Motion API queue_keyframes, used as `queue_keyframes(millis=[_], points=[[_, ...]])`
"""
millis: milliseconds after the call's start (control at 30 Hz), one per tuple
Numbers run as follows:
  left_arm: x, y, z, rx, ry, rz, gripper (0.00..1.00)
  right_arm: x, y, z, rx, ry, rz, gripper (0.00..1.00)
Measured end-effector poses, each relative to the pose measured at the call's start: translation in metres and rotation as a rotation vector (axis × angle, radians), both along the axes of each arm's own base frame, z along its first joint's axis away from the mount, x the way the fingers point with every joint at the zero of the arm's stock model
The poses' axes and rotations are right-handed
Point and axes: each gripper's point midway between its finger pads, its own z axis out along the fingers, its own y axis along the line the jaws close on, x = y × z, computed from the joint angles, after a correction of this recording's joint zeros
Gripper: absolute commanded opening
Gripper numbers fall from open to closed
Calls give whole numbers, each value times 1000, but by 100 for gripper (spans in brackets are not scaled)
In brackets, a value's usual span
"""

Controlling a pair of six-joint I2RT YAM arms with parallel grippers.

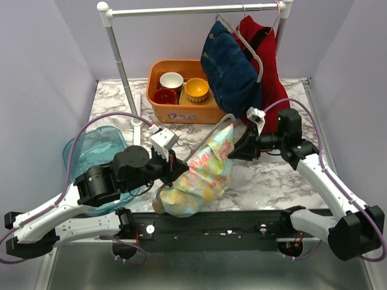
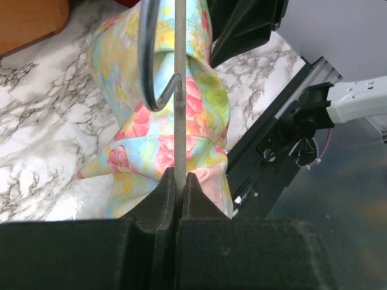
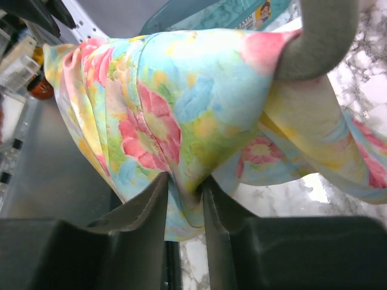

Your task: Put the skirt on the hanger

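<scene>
The floral pastel skirt [image 1: 204, 172] is draped over a grey hanger [image 2: 179, 90], whose hook [image 2: 147, 66] curls up in front of the fabric. My left gripper [image 2: 179, 176] is shut on the hanger's straight bar just below the skirt, at the table's middle front [image 1: 175, 163]. From the right, my right gripper [image 1: 237, 147] reaches the skirt's upper edge. In the right wrist view its fingers [image 3: 151, 199] pinch a fold of the skirt [image 3: 181, 121] between them. A thick grey end of the hanger [image 3: 326, 36] pokes under the cloth at top right.
An orange bin [image 1: 181, 112] holding bowls stands at the back. A white clothes rail [image 1: 193, 9] carries a denim garment [image 1: 233, 69] and a red one [image 1: 271, 72] on hangers. A teal tub [image 1: 91, 151] sits at the left under my left arm.
</scene>
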Motion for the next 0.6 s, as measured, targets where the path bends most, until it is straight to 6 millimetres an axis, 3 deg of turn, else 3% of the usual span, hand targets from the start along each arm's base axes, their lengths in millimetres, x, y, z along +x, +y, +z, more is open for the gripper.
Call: queue_keyframes(millis=[33,67,367,600], points=[[0,0,-1,3,1,0,0,0,0,1,0,1,-1,3],[0,1,-2,8,2,2,0,0,0,2,0,1,-3,1],[19,17,-19,111,-9,109,0,14,-22,31,-18,-166,-220,1],[36,26,-14,144,-38,188,0,28,-32,25,-46,-155,-304,1]])
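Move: The skirt's right-hand edge already lies between the right gripper's half-open fingers; the skirt's middle is about 10 cm to that gripper's left, 4 cm back and some 5 cm lower. The hanger's far end stands roughly 11 cm ahead of it, and the hanging denim garment about 20 cm ahead, a little higher. From the left gripper, already clamped on the hanger, that skirt edge lies about 17 cm right and 4 cm ahead, slightly lower. Shut the right fingers on the skirt's edge, then draw it about 5 cm up, to the right and forward, turning that wrist some 15 degrees clockwise. Keep the left gripper's hold on the hanger and carry it forward and left, away from the right hand, dipping a little while the wrist turns about 10 degrees counter-clockwise. ##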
